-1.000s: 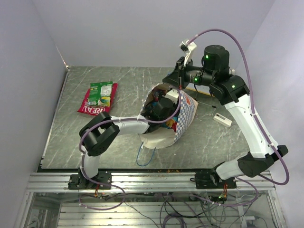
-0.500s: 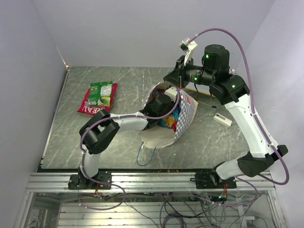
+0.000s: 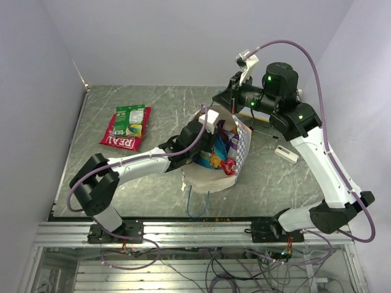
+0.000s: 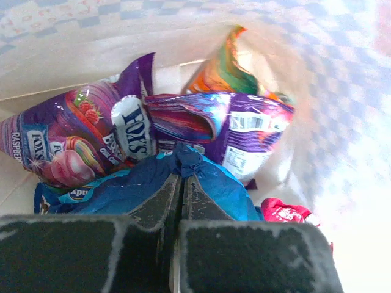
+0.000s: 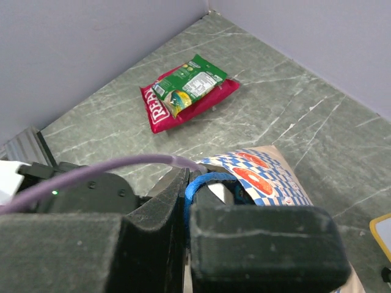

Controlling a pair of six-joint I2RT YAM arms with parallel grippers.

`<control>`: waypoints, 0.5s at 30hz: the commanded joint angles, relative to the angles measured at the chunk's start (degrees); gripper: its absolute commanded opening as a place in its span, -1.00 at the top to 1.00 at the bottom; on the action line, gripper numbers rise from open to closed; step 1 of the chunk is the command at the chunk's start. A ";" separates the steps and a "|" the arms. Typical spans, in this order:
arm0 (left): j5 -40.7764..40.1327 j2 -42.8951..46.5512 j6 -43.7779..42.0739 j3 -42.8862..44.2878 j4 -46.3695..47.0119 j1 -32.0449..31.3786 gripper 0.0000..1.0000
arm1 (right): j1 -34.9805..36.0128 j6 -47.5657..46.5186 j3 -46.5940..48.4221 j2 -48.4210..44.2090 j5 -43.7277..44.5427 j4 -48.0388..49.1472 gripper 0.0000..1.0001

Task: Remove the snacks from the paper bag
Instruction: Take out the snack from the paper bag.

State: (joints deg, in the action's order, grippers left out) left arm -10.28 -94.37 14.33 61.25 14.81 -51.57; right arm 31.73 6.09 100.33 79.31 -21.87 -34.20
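Note:
The paper bag (image 3: 239, 141), blue-and-white checkered outside, lies mid-table with its mouth toward the left arm. Inside it lie two purple packets (image 4: 67, 146) (image 4: 235, 125), an orange one (image 4: 227, 66), a blue one (image 4: 227, 190) and a small red candy (image 4: 284, 211). My left gripper (image 4: 183, 174) is inside the bag, shut on a pinched fold of the blue packet. The right gripper (image 5: 187, 183) sits above the bag's far rim, shut on the blue cord handle (image 5: 206, 180). A red "REAL" packet (image 3: 121, 138) with a green packet (image 3: 131, 119) on it lies on the table to the left.
A small white block (image 3: 286, 154) lies right of the bag. The bag's other blue cord handle (image 3: 198, 204) trails toward the near edge. A yellow-edged flat object (image 5: 382, 235) sits behind the bag near the right arm. Grey walls close the left and back sides.
The left gripper has closed on the blue packet inside the bag, and its arm has drawn back to the left and lifted. The bag's mouth has shifted slightly; the right arm still holds the handle.

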 commanded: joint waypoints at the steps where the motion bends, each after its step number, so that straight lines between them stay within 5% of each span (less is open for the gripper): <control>1: 6.53 8.06 3.65 0.45 1.54 -0.05 0.86 | 0.44 0.03 -1.19 -2.62 2.12 5.12 1.00; 15: 3.58 18.30 7.20 11.50 -16.11 -0.20 0.86 | 0.49 -0.80 -6.28 -5.97 3.42 8.44 1.00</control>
State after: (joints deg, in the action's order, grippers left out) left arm -4.36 -80.36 19.81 65.36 -2.02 -51.64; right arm 31.90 5.48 95.59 76.42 -19.07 -30.26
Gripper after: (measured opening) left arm 0.072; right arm 0.006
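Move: On the table well to the left lies the pile this pack would join: the green snack bag is about 36 cm left, 18 cm ahead and 17 cm below the left hand, with the red snack bag beneath it. In the paper bag, the purple packs are some 9 cm right and 4 cm ahead, 9 cm lower. For the right hand, the green snack bag is roughly 35 cm left, 21 cm ahead and 41 cm below. Drawing the blue snack pack up inside the paper bag, the left hand rises about 8 cm and comes back some 4.5 cm, easing a little to the left as the backward travel dies out. Its shut fingers keep their pinch on the pack's top, while the right hand stays nearly in place, still gripping the blue handle. ##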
